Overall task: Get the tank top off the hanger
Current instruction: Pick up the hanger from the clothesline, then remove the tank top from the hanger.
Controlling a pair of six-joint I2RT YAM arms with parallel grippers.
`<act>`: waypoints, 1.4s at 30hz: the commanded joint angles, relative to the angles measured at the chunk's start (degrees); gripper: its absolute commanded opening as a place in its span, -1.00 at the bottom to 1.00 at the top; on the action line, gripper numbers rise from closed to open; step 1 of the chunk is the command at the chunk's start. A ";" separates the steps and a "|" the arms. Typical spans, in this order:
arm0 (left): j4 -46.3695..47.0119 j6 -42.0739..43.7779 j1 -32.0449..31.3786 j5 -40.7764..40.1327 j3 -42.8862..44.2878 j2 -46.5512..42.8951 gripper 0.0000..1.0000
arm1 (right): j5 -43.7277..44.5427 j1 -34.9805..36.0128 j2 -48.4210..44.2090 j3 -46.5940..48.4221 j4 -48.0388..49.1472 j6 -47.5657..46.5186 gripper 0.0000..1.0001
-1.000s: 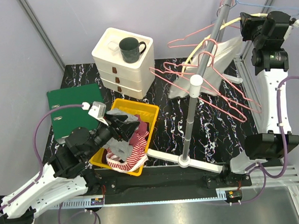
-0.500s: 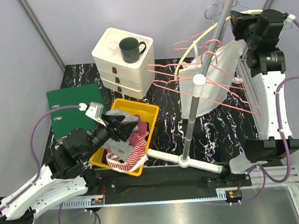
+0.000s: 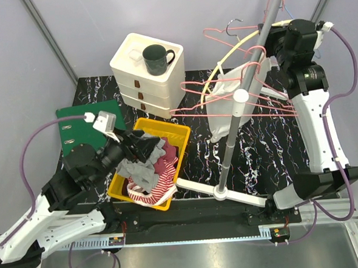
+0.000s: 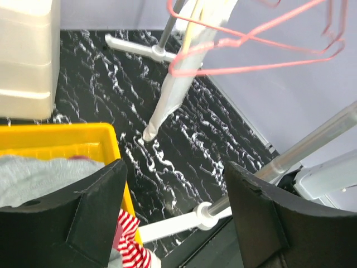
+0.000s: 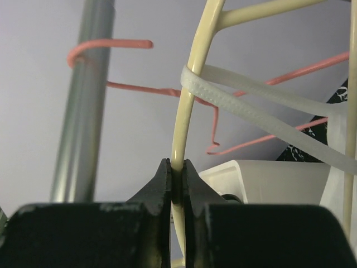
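A white tank top (image 3: 225, 107) hangs from a cream hanger (image 3: 222, 66) beside the tilted grey rail (image 3: 256, 49). My right gripper (image 3: 269, 38) is up high at the rail, shut on the cream hanger. In the right wrist view the thin hanger rod (image 5: 189, 100) runs straight between my pinched gripper (image 5: 177, 178), and a white tank top strap (image 5: 251, 109) loops over it. My left gripper (image 3: 145, 149) hovers over the yellow bin (image 3: 176, 134), open and holding nothing. From the left wrist the open gripper (image 4: 175, 167) frames the tank top (image 4: 173, 95) hanging to the tabletop.
Several pink wire hangers (image 3: 250, 108) hang on the rail around the tank top. The rack's white base (image 3: 231, 194) lies near the front edge. The bin holds striped and grey clothes (image 3: 148, 172). White drawers (image 3: 148, 81) with a dark mug (image 3: 156, 57) and a green binder (image 3: 81, 119) sit to the left.
My right gripper has carried the cream hanger leftward, and the tank top swung left with it. The pink hangers shifted. My left arm rose slightly over the bin.
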 commanded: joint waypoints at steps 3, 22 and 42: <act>-2.03 5.10 3.86 3.95 13.85 5.53 0.51 | 6.97 1.11 -6.60 -7.42 3.55 0.07 -1.00; 0.95 0.17 24.53 49.13 65.97 55.95 0.25 | 12.34 1.19 -21.47 -27.02 13.05 7.97 -1.00; 5.79 2.81 22.16 39.32 65.55 70.31 -0.24 | 15.06 5.32 -11.44 -22.10 22.63 2.71 -1.00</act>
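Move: The left shoulder strap of the white tank top, on the yellow hanger my right hand holds, lies about 26 cm ahead of my left hand, 22 cm to its right and 9 cm above it. The nearest pink hanger end is some 10 cm ahead of that hand, 8 cm right and 5 cm above; the yellow basket is roughly 30 cm below it, 3 cm ahead and 2 cm left. From my right hand the strap lies about 15 cm left, 7 cm back and 4 cm lower. I lift my left hand about 17 cm, swing it forward and right past the pink hanger ends, then sink it towards the strapped left end of the yellow hanger, turning some 20 degrees clockwise and partly closing my fingers. My right hand keeps its pinch on the hanger, dips and draws it back about 8 cm, then pushes most of the way forward again, staying lower and turned slightly clockwise. ##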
